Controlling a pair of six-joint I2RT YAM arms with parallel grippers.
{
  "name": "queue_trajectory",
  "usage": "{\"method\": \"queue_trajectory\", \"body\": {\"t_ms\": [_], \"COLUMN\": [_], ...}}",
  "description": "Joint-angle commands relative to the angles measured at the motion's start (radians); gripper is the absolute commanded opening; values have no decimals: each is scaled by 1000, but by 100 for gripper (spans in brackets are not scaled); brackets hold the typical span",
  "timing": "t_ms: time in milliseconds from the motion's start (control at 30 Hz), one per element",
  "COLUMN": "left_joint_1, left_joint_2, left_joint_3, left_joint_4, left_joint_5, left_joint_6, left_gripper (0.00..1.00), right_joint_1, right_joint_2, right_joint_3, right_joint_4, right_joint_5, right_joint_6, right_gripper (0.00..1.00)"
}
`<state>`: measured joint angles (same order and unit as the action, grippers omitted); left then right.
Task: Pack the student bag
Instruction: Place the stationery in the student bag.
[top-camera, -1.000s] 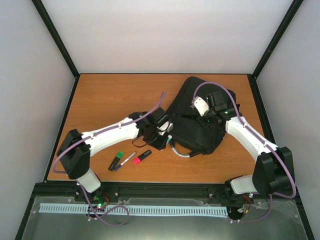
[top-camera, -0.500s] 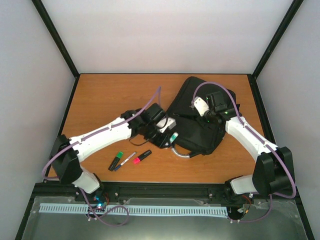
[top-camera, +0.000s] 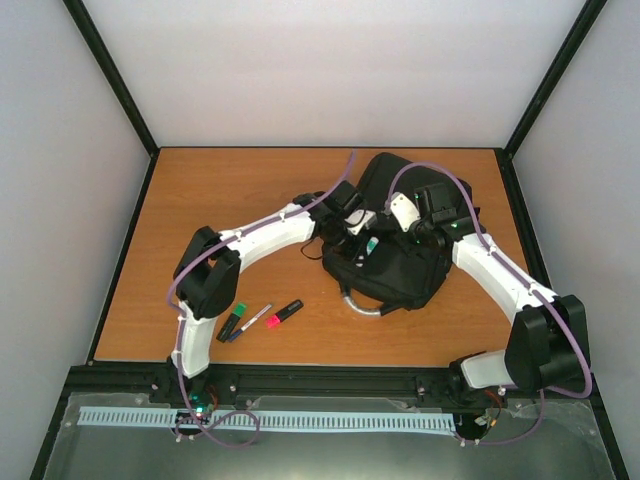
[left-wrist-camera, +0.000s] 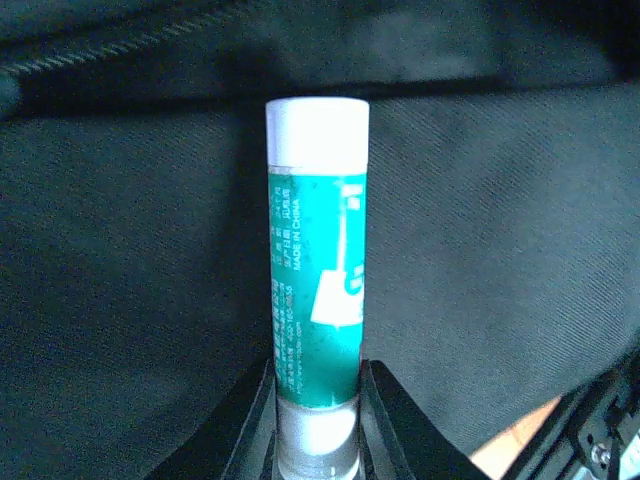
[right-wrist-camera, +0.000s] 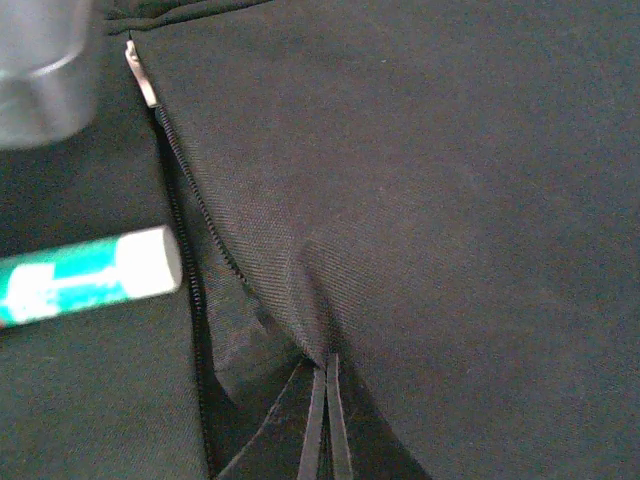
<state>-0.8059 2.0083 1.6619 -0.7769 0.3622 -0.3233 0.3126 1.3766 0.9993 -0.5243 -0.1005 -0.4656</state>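
Note:
The student bag (top-camera: 400, 275) lies flat at the right middle of the table, black and large. My left gripper (top-camera: 362, 240) hovers over its left part, shut on a green glue stick (left-wrist-camera: 317, 290) with a white cap pointing away from the fingers. In the left wrist view the bag's fabric (left-wrist-camera: 500, 250) fills the background. My right gripper (right-wrist-camera: 325, 372) is shut on a fold of bag fabric (right-wrist-camera: 450, 200) beside an open zipper (right-wrist-camera: 195, 205). The glue stick's (right-wrist-camera: 90, 275) capped end shows at the left of that view, just left of the zipper line.
Three markers lie on the table left of the bag: a green one (top-camera: 233, 321), a thin one (top-camera: 256, 319) and a pink one (top-camera: 285, 312). The bag's grey loop handle (top-camera: 362, 304) sticks out at its near edge. A metal zipper pull (right-wrist-camera: 142, 78) sits near the zipper's top.
My left arm has swung right and away from the bag's near-left corner to above the bag, carrying the glue stick. The right arm has stayed put, still pinching the fabric.

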Motion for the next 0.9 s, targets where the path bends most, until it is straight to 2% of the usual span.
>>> {"method": "queue_trajectory", "body": {"t_ms": [0,167,333,500,567,700,867], "left_joint_1": [40,45,60,66,66,67,66], "left_joint_2": [48,92,130,176,155,74,-67], "left_joint_3": [96,135,225,342,318,223,48], "left_joint_4": [-2,35,44,-16,-8,5,70], "left_joint_5": [21,4,-102,-151,-137,-112,-107], "left_joint_6": [18,-8,-21,-13,-21,-26,-51], "left_gripper": [15,15,18,38,43,47,42], "right_joint_1": [-4,-5,-5,-5,-6,-7,-6], "right_joint_2": [-38,-33,-29,-27,-24,-19,-15], "right_joint_3": [-4,-5,-4,-6,-6,-4,-3], "right_joint_4": [42,38,34,34,34,34,32], "right_joint_5": [-26,-56,-66,-65,-63,-65,-70], "right_joint_6": [4,-8,-9,-9,-10,-10,-11], "right_gripper": [3,3,3,3,3,3,3]}}
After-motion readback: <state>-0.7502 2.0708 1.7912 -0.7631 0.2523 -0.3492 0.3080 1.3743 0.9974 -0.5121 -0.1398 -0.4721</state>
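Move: The left hand already holds the glue stick by its near end; the zipped pocket mouth it is heading for lies some 7 cm ahead and 4 cm to its right, a couple of centimetres lower. From the left hand, the zip pull is about 11 cm ahead and 1 cm right, and the pinched pocket flap about 5 cm ahead and 9 cm right, near its height. From the right hand, that mouth is about 2 cm forward, 5 cm left and slightly below. The left hand pushes the glue stick forward about 8 cm and a little to the right, free end first, in past the zip and under the flap, its wrist tipping the fingers up and turning counter-clockwise by less than 10 degrees each. Near the end of the reach its fingers open to roughly twice their gap and let go of the stick's end, then the hand backs off about 2 cm and as far to the left, while the right hand stays put and keeps the pocket flap pinched. ##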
